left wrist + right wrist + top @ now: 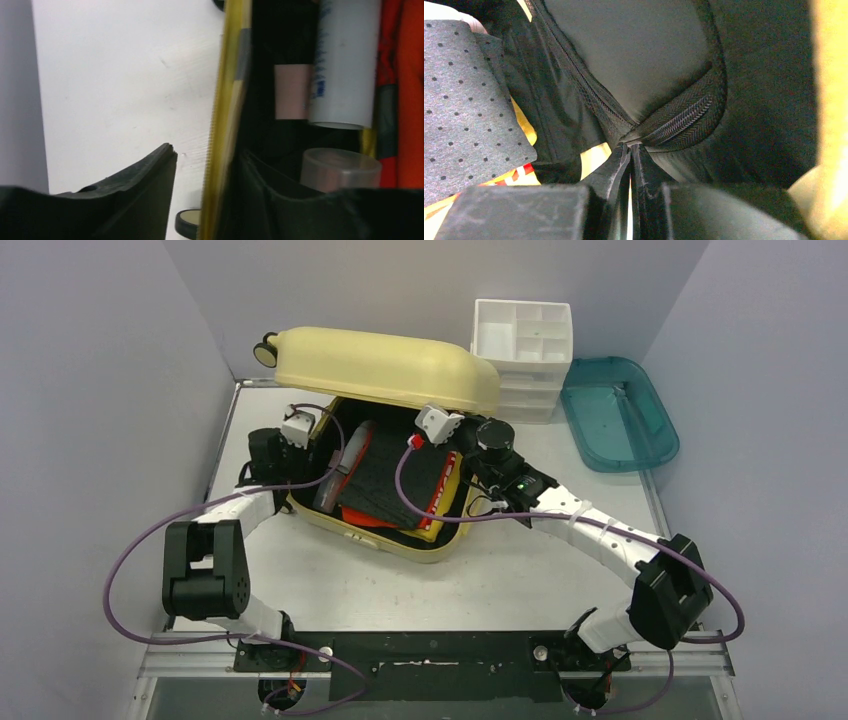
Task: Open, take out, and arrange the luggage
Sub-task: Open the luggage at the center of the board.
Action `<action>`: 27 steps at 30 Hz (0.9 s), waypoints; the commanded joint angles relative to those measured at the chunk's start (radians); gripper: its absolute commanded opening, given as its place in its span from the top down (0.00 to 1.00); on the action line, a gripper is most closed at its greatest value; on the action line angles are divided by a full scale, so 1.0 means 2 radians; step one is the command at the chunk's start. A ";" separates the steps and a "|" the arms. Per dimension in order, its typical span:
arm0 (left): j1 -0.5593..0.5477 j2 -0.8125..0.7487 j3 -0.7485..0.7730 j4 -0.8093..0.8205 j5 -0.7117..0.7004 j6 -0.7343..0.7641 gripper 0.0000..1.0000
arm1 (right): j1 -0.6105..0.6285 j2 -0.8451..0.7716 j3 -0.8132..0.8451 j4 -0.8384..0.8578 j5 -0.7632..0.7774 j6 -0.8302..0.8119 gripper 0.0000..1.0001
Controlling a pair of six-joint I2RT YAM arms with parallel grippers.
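The pale-yellow luggage [385, 365] lies at the table's middle, its lid raised above the base [400, 542]. Inside lie a dark cloth [398, 478] and red and yellow items [440, 498]. My left gripper [207, 151] stands open astride the base's left wall [227, 100]: one finger [150, 175] is outside with a gap to the wall, the other is inside against the black lining. My right gripper [629, 146] reaches under the lid and is shut, pinching the bunched black lining [634, 55] beside a zipper [684, 117].
A white drawer organizer [522, 340] and a teal tray [618, 415] stand at the back right. Inside the luggage I see a white bottle [342, 60], a clear-capped jar [340, 170] and a grey dotted pad [469, 100]. A wheel [187, 222] sits by my left finger.
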 commanded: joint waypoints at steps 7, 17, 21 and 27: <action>-0.005 0.036 0.042 0.011 -0.111 -0.024 1.00 | -0.010 0.037 0.070 -0.024 -0.032 0.024 1.00; 0.072 0.025 0.035 0.009 -0.153 -0.049 1.00 | -0.008 0.107 0.162 -0.099 -0.080 0.032 1.00; 0.107 0.022 0.031 0.010 -0.153 -0.049 1.00 | -0.006 0.140 0.214 -0.131 -0.108 0.037 1.00; 0.147 0.027 0.022 0.021 -0.166 -0.043 1.00 | -0.006 0.192 0.285 -0.163 -0.129 0.045 1.00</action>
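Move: The luggage's left rim already runs between the left hand's half-open fingers, practically at the hand. From that hand, the spray bottle lies about 11 cm right, 2 cm ahead and 7 cm below, the clear cup some 5 cm right, 6 cm back and 7 cm below. From the right hand, the raised lid's middle is roughly 10 cm left, 6 cm ahead and about level; the dark cloth is 10 cm left, 4 cm back and 22 cm below. Leftwards with both hands: the left fingers first close on the luggage's left rim, pinching its zip edge, then after a brief pause haul it some 9 cm left, turning about 15 degrees counter-clockwise. The right hand, fingers still shut by the lid's right end, goes along about 9 cm left and 4 cm forward, sinking 3 cm late on as its fingers tip down. ##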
